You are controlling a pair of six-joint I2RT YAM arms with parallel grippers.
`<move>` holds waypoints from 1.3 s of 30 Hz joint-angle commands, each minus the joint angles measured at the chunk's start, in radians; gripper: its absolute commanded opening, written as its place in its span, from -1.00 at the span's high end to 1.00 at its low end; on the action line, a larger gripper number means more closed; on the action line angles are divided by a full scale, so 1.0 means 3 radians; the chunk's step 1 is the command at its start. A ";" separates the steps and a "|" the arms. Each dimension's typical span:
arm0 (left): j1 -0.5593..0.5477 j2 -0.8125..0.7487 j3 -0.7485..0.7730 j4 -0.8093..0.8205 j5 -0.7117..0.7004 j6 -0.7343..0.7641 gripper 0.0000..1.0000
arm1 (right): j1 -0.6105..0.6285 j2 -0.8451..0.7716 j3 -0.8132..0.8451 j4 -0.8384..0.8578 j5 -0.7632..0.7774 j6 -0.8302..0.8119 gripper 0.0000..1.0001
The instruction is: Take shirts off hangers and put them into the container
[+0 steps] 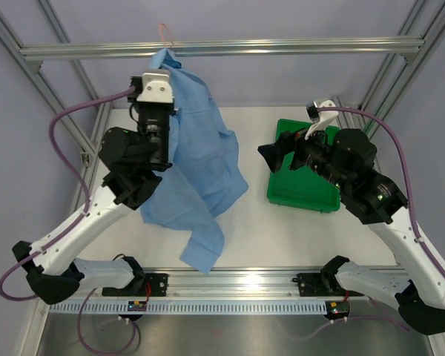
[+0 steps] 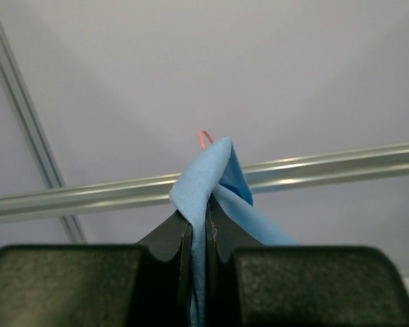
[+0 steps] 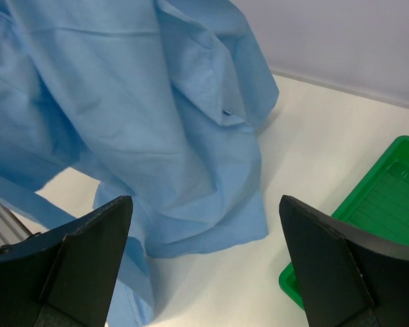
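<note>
The light blue shirt (image 1: 200, 156) hangs from my left gripper and drapes down onto the white table. Only the pink hook of the hanger (image 1: 163, 31) shows above the collar; the rest is hidden inside the cloth. My left gripper (image 1: 165, 65) is raised just below the rail and shut on a fold of the shirt (image 2: 204, 170) near its top, with the hanger hook (image 2: 204, 138) right behind it. My right gripper (image 1: 273, 150) stands wide open over the left end of the green container (image 1: 304, 194), holding nothing. In the right wrist view, the right gripper (image 3: 206, 211) faces the shirt's lower folds (image 3: 157, 102), and a container corner (image 3: 388, 197) sits at the right.
An aluminium rail (image 1: 222, 49) spans the back of the frame, seen close in the left wrist view as the rail (image 2: 327, 167). Slanted frame posts (image 1: 59, 96) stand at both sides. The shirt's hem reaches almost to the table's near edge.
</note>
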 commanded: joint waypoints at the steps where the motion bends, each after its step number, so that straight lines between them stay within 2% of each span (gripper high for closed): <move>1: 0.0231 -0.0319 0.0128 -0.0049 0.0698 -0.0328 1.00 | 0.0039 -0.0033 -0.0007 0.0047 0.0135 -0.0079 -0.99; 2: 0.0283 -0.0426 0.0133 -0.0126 0.0800 -0.0577 1.00 | 0.0039 -0.0033 -0.0012 0.0057 0.0155 -0.0079 -0.99; 4: 0.0339 -0.0523 0.0148 -0.0397 0.1096 -0.0768 1.00 | 0.0039 -0.0028 -0.0017 0.0072 0.0176 -0.0095 -0.99; 11: 0.0350 -0.0656 0.0036 -0.0551 0.1337 -0.0968 1.00 | 0.0039 -0.0038 -0.0135 0.0195 0.0125 -0.0074 -0.99; 17: 0.0344 -0.0927 0.0113 -0.1159 0.1926 -0.1464 1.00 | 0.0039 -0.0084 -0.0181 0.0200 0.0109 -0.0100 -0.99; 24: 0.0283 -0.0964 -0.0066 -0.1196 0.1568 -0.1633 1.00 | 0.0069 0.0115 0.0151 0.0057 -0.0346 0.0007 -0.99; 27: 0.0151 -0.0912 -0.0229 -0.0986 0.1359 -0.1516 1.00 | 0.0227 0.0420 0.0600 -0.0218 -0.0438 -0.0013 -0.99; 28: 0.0145 -0.0902 -0.0255 -0.0961 0.1343 -0.1516 1.00 | 0.0294 0.0523 0.0885 -0.0310 -0.0397 -0.0043 -0.99; 34: 0.0023 -0.0708 -0.0276 -0.0879 0.1113 -0.1444 1.00 | 0.0820 0.1122 0.1775 -0.0664 0.0184 -0.0146 -0.99; 39: -0.0126 -0.0596 -0.0368 -0.0766 0.0893 -0.1327 1.00 | 0.0990 0.1521 0.2155 -0.0930 0.0436 -0.0166 -0.99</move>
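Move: My left hand still pinches the shirt's collar, with the hanger hook about 8 cm ahead and 11 cm above. The container lies roughly 42 cm to that hand's right, 14 cm ahead and 54 cm below. From my open right hand the pinched collar is some 25 cm left, 6 cm ahead and 16 cm up; the container is around 20 cm ahead, 17 cm right and 38 cm below. My left hand keeps its pinch on the collar and draws back about 8 cm from the rail, first rising and going left, then sinking, while it turns some 30 degrees clockwise; then it goes down, right and a little forward. My right hand waits, dips slightly, then late swings left and up about 10 cm towards the held collar, fingers wide open. ##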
